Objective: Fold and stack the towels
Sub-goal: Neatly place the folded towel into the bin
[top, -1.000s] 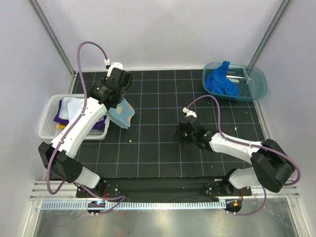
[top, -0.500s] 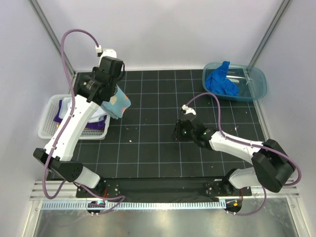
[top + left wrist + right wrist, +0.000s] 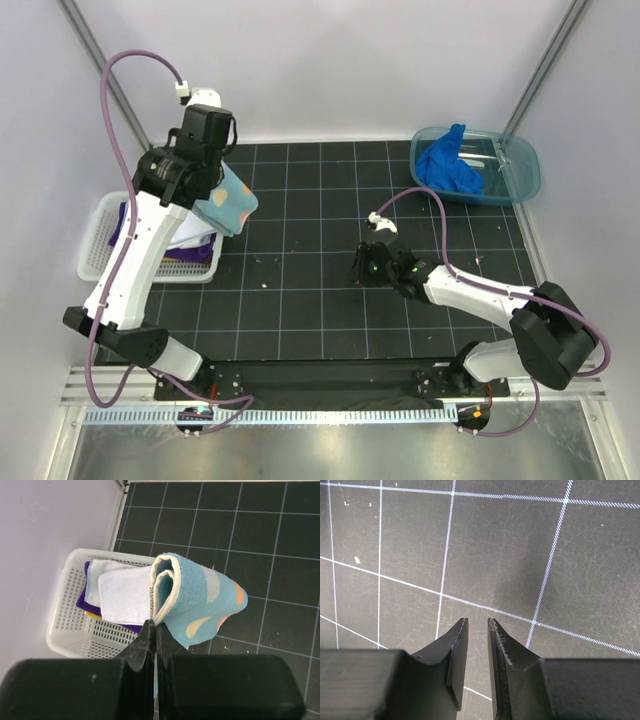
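Observation:
My left gripper (image 3: 154,625) is shut on the edge of a folded light blue towel with orange and yellow spots (image 3: 200,597). It holds that towel (image 3: 227,200) in the air beside the right end of the white mesh basket (image 3: 95,262). In the basket (image 3: 65,630) lie folded towels: a white one (image 3: 125,592) on top, a purple one (image 3: 82,597) beneath, and a yellow edge (image 3: 92,615). My right gripper (image 3: 358,268) hovers low over the black mat at centre, its jaws (image 3: 477,622) slightly open with nothing between them. A bright blue towel (image 3: 447,165) lies crumpled in the tub.
The translucent teal tub (image 3: 525,172) stands at the back right of the black gridded mat (image 3: 300,300). Grey walls and metal posts close in the left, back and right sides. Small white specks dot the mat near the middle.
My left arm has lifted the spotted towel and carried it left and back, toward the basket. The right arm has hardly moved.

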Available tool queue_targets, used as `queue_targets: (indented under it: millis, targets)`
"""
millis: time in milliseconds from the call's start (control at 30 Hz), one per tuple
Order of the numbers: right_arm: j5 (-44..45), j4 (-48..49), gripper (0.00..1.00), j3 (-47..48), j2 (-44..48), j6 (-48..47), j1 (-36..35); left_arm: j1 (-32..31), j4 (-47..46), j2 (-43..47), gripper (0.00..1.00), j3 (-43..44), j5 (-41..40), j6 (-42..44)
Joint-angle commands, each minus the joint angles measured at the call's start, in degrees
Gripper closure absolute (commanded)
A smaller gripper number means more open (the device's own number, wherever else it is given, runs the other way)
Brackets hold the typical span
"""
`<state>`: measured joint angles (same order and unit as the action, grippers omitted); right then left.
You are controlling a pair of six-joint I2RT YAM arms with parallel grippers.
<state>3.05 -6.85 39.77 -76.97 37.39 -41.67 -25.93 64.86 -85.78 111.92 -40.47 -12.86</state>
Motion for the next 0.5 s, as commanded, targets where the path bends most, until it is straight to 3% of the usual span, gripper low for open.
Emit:
queue_targets:
  millis: [0, 467]
  targets:
    - [1.1, -0.1, 0.71, 2.0, 1.7, -0.3, -0.3, 3.2, -0.3, 2.2, 1.0, 0.1, 0.9, 1.4]
    - [0.8, 0.4, 0.71, 1.8, 0.2, -0.2, -0.5, 14.2, -5.3, 5.8, 1.0, -7.2, 9.7, 1.9]
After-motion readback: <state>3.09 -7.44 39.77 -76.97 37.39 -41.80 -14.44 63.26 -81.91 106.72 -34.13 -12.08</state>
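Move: The left gripper holds the folded light-blue towel by one edge. From this hand the middle of the white bin lies about 15 cm to the left, 3 cm back and 32 cm below. In the bin, the white towels sit about 12 cm left and 1 cm back of the hand, some 29 cm down, with the purple towel under them about 13 cm left and 2 cm back. From the right hand the bin is about 45 cm left and 8 cm ahead, slightly lower. Carry the light-blue towel left with the left gripper, about 5.5 cm at near-constant height, towards the middle of the bin, and let the hand sink only about 1 cm at the very end. Turn the wrist some 5 degrees counter-clockwise as you go, and keep the fingers shut on the towel's edge so the rest hangs free to the right. ##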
